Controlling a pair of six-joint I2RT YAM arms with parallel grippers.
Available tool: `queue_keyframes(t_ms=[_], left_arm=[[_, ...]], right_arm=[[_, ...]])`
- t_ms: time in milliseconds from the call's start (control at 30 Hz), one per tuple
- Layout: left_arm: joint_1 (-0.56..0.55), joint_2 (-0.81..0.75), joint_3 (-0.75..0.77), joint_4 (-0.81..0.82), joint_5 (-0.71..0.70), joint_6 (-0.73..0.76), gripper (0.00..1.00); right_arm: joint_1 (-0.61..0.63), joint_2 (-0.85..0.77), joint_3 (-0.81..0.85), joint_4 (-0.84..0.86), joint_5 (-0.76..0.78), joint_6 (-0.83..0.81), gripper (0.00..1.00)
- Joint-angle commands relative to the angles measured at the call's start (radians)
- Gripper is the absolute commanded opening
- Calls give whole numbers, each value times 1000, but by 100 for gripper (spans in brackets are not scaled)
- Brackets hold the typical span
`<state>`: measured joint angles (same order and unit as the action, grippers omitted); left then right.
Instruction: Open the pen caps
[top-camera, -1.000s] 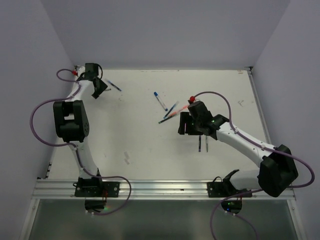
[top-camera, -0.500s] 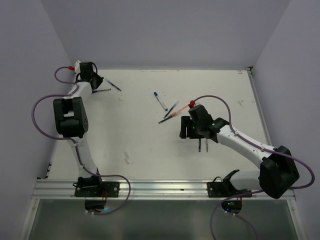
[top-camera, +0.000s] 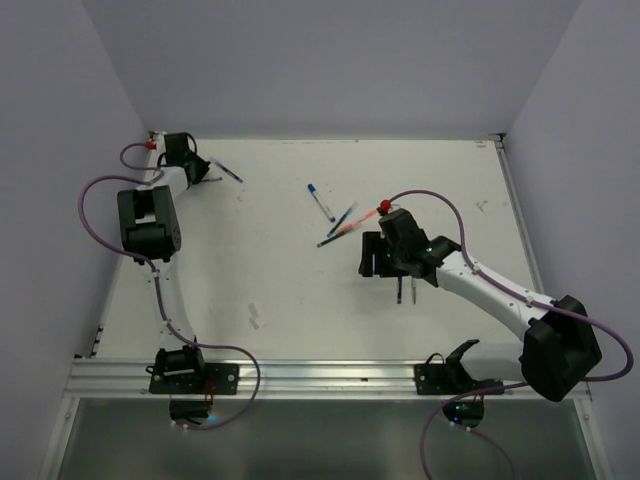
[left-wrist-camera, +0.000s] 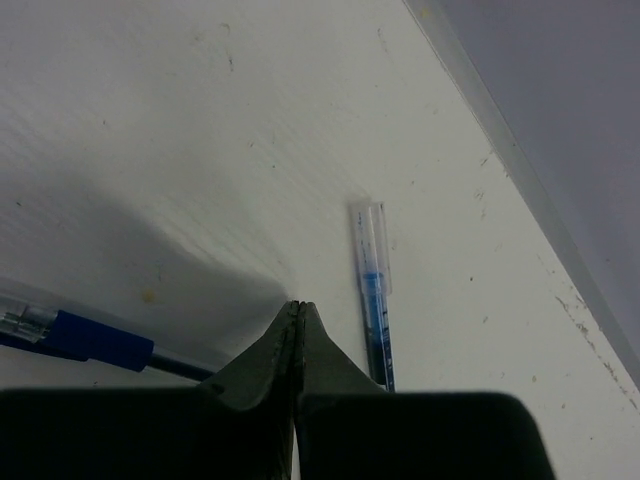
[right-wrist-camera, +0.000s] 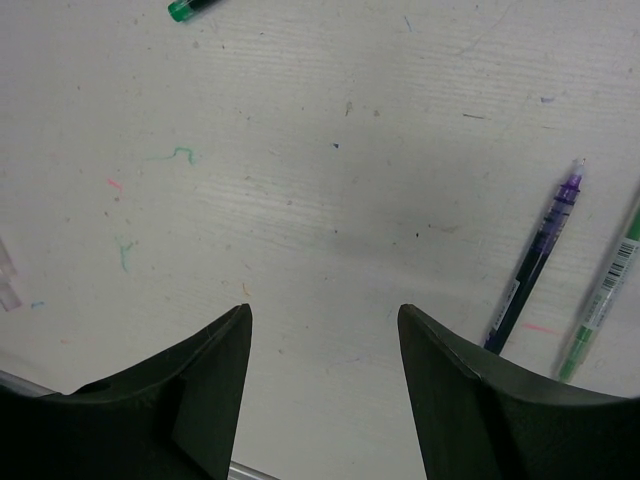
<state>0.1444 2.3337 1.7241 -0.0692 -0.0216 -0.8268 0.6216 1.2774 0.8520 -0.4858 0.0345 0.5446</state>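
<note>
My left gripper (left-wrist-camera: 297, 304) is shut with nothing between its fingers, low over the table in the far left corner (top-camera: 198, 168). Just right of its tips lies a blue pen (left-wrist-camera: 374, 310) with a clear cap (left-wrist-camera: 369, 232). To the left lies another pen with a blue cap (left-wrist-camera: 95, 341). My right gripper (right-wrist-camera: 323, 312) is open over bare table near the middle (top-camera: 370, 258). A purple pen (right-wrist-camera: 535, 260) and a green pen (right-wrist-camera: 604, 296) lie to its right. A blue-and-white pen (top-camera: 320, 201), a dark blue pen (top-camera: 342, 219) and an orange-red pen (top-camera: 348, 230) lie beyond it.
The table's raised rim (left-wrist-camera: 520, 165) and the wall run close past the left gripper. A green pen end (right-wrist-camera: 190, 8) shows at the top of the right wrist view. Two pens (top-camera: 406, 290) lie under the right forearm.
The left gripper has shut from partly open, and its arm has pulled back toward the far left corner. The right arm has shifted only slightly.
</note>
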Motion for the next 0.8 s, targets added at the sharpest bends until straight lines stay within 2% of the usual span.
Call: queue_keyframes(t_ms=[0, 133, 167, 367, 567, 767], left_arm=[[9, -25, 25, -46, -18, 3, 0], [7, -53, -29, -159, -47, -11, 0], [7, -68, -90, -167, -75, -29, 0], [7, -206, -306, -153, -104, -67, 0], [-22, -299, -437, -127, -55, -26, 0], [-54, -427, -528, -103, -100, 0, 0]], right_arm=[[-3, -24, -5, 13, -13, -12, 64], [-3, -27, -1, 16, -24, -12, 64], [-3, -29, 1, 19, -24, -11, 64], [-3, -52, -4, 27, -31, -2, 64], [-3, -76, -37, 53, -59, 15, 64], [-3, -84, -51, 64, -73, 15, 64]])
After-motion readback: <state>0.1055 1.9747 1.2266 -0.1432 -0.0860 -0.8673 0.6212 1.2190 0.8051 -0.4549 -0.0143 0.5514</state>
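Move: Just on the near side of the left hand's shut fingertips lies the clear-barrelled blue pen, its middle about 4 cm back, 2 cm to the left and 2 cm below, its cap end to the left. The dark-barrelled blue pen stands some 7 cm to the hand's right and 1 cm farther out, as low. From the right hand, the clear-barrelled pen is roughly 31 cm ahead, 48 cm left and 9 cm down. Sinking about 1 cm beyond the clear-barrelled blue pen, the left hand then sweeps back towards its base by some 13 cm, low over the table, and edges right near the end. Its fingers stay shut and tip about 10 degrees steeper; their tips hook the pen's barrel from the far side and drag it along by its rear half. ##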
